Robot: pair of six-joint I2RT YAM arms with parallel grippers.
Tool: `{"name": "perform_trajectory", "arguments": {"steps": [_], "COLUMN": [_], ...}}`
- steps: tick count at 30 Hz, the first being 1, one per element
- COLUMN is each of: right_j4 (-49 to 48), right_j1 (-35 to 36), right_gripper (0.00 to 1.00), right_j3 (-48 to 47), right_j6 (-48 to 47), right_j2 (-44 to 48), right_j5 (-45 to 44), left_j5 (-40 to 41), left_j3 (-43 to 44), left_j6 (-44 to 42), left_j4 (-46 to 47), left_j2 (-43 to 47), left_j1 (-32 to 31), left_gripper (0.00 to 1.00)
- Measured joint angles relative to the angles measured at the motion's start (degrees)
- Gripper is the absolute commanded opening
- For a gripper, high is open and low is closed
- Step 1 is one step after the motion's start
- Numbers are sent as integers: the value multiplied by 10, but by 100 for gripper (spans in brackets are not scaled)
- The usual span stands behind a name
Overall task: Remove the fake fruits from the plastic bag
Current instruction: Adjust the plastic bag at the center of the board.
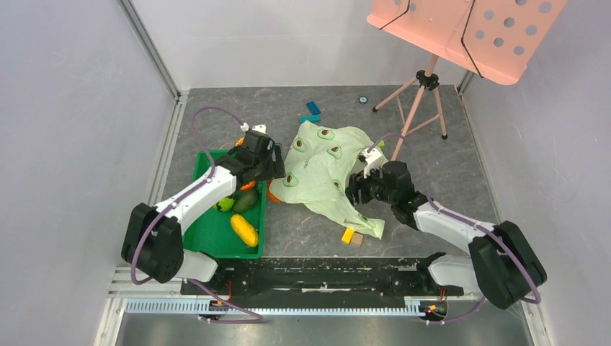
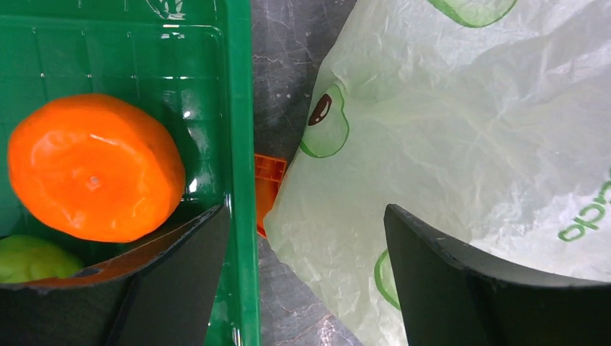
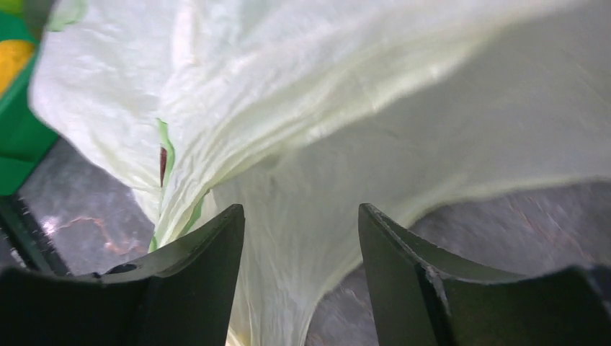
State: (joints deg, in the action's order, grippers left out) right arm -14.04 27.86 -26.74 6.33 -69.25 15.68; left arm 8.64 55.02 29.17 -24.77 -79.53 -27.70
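The plastic bag [image 1: 328, 169] lies crumpled on the table's middle. My left gripper [image 1: 277, 171] is open and empty, its fingers astride the green tray's right rim [image 2: 241, 144] and the bag's left edge [image 2: 432, 130]. The round orange fruit [image 2: 94, 166] and the light green fruit [image 2: 29, 257] lie in the tray beside the left finger. The yellow fruit [image 1: 244, 230] and the dark green fruit [image 1: 246, 201] also lie in the tray. My right gripper [image 1: 357, 191] is open at the bag's right side, and a drawn-up fold of bag [image 3: 302, 180] runs between its fingers.
A flat orange piece [image 2: 268, 191] lies between the tray and the bag. A yellow block [image 1: 348, 235] and a tan block [image 1: 357, 239] sit at the bag's near corner, and blue blocks [image 1: 311, 112] behind it. A pink music stand's tripod [image 1: 414, 108] stands at the back right.
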Motion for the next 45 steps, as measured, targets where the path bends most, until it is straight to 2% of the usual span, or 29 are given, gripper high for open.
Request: {"name": "perform_trajectory", "arguments": {"steps": [2, 6, 11, 20, 24, 29, 31, 35, 41, 45], "right_j4": [-48, -125, -174, -185, -184, -185, -184, -183, -186, -185], "right_j1": [0, 0, 0, 0, 0, 0, 0, 0, 0, 0], "right_gripper": [63, 63, 64, 68, 68, 69, 70, 74, 84, 87], "right_j3": [0, 0, 4, 52, 61, 74, 78, 81, 94, 108], "right_j6": [1, 14, 23, 19, 15, 15, 15, 14, 9, 7], "right_j2": [-23, -56, -56, -3, 5, 10, 13, 18, 18, 18], "right_j5": [48, 117, 150, 158, 158, 160, 160, 160, 152, 118], "left_j5": [0, -2, -3, -13, -10, -4, -12, -33, -78, -111], "left_j3": [0, 0, 14, 88, 106, 140, 154, 161, 137, 125], "left_j6": [1, 3, 7, 8, 13, 30, 36, 50, 61, 65], "left_j4": [2, 16, 28, 43, 43, 46, 50, 61, 102, 135], "left_j2": [-11, -31, -64, -173, -207, -251, -270, -292, -295, -296], "left_j1": [0, 0, -7, -23, -23, -23, -23, -23, -30, -35], "left_gripper": [77, 75, 75, 76, 82, 81, 78, 62, 45, 25]}}
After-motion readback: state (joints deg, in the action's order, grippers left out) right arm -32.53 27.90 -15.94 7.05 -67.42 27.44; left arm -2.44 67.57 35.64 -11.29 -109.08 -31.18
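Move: The plastic bag's left end lies some 4 cm to the left hand's right, about 3 cm ahead and 10 cm below; the bag's middle is about 15 cm right and 4 cm ahead. The orange pipe sits 2 cm left and 1 cm back, the orange fruit 10 cm left and 1 cm ahead. From the right hand, the bag's middle is about 9 cm ahead, 6 cm left, 6 cm below; the yellow block is 9 cm back, straight behind. Bring the left gripper down about 8 cm and some 10 cm right, with 5 cm forward, onto the bag's left end, and half-close the fingers astride the plastic there. Meanwhile swing the right hand left and up at the bag's mouth, turning it counter-clockwise, then draw it back about 3 cm and finally down, spreading its fingers wider. ##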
